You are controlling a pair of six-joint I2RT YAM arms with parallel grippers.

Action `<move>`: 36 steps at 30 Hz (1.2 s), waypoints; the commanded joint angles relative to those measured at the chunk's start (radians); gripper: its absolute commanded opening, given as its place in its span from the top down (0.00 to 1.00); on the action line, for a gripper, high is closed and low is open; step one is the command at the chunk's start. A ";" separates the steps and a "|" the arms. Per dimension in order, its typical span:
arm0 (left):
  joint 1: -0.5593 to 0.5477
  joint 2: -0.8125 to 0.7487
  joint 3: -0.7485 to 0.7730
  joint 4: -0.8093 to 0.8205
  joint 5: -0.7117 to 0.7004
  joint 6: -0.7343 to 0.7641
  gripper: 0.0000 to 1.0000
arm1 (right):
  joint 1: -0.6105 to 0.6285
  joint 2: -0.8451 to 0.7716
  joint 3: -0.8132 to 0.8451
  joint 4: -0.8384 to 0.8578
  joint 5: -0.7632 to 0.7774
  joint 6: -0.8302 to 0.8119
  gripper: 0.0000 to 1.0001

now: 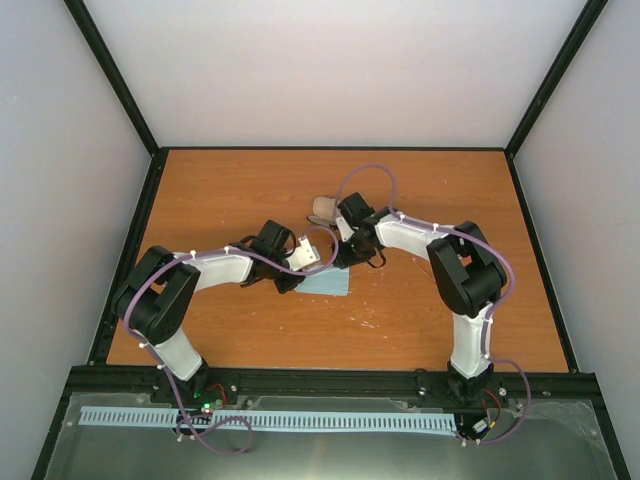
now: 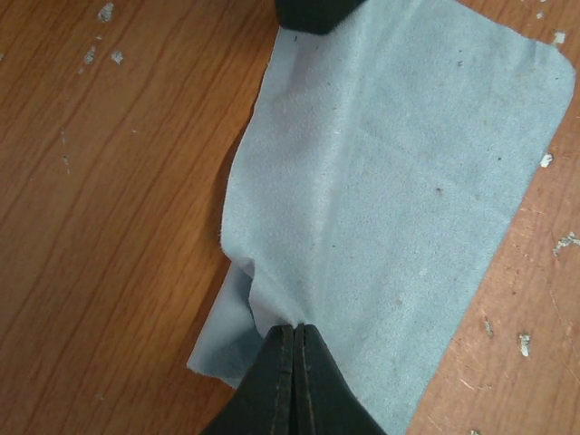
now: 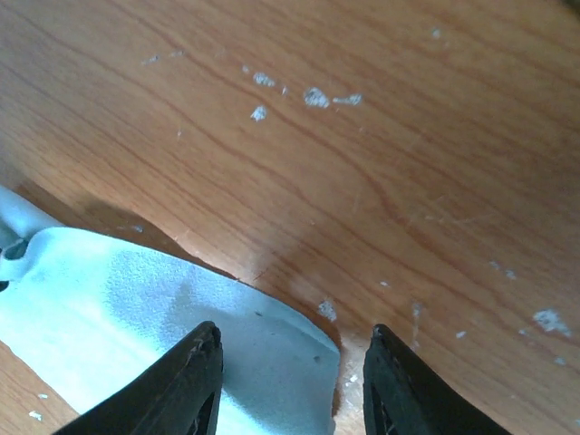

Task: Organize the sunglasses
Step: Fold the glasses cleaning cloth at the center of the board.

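The pale blue cloth (image 2: 390, 181) lies flat on the wooden table (image 2: 109, 181), with one edge bunched up and folded under. My left gripper (image 2: 294, 328) is shut on that bunched edge. My right gripper (image 3: 290, 358) is open just above the cloth's (image 3: 136, 308) rounded corner, one finger over the cloth and the other over bare wood, with nothing between them. In the top view both grippers meet over the cloth (image 1: 328, 283) at the table's middle, the left gripper (image 1: 303, 270) facing the right gripper (image 1: 345, 258). The sunglasses are out of view.
A brownish oblong case (image 1: 322, 208) pokes out behind the right wrist. A dark fingertip (image 2: 313, 14) of the right arm shows at the cloth's far edge. Pale scuff marks (image 3: 313, 95) dot the wood. A black rail (image 1: 330, 380) borders the table's near edge.
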 commanded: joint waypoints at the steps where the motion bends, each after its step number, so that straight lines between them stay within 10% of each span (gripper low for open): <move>1: -0.007 -0.006 0.023 0.021 -0.001 0.016 0.98 | 0.017 0.030 0.041 -0.037 -0.015 -0.020 0.58; 22: -0.007 -0.008 0.011 0.028 -0.009 0.007 0.98 | 0.059 0.052 0.020 -0.051 -0.024 -0.004 0.97; 36: -0.007 -0.006 0.005 0.029 -0.022 0.006 0.98 | 0.058 -0.087 -0.031 0.077 -0.001 0.027 0.97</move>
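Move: The cleaning cloth's far right corner lies almost beneath the right hand's open fingers, about 1 cm back and 2 cm down. The cloth's middle is about 4 cm back, 5 cm left and 2 cm below this hand; the glasses case stands some 11 cm ahead and 2 cm left, at about its height. The left hand already pinches the cloth near its far left corner; that far right corner is some 4 cm ahead, 10 cm right and 1 cm below it. The right fingers shut on the cloth's far edge, just left of its right corner, and pinch it. To get there the hand eases about 2 cm left, 1.5 cm back and 1 cm down; once closed it goes up about 3 cm, with a slight forward drift. The left hand stays put near the far left corner, keeping its pinch. ##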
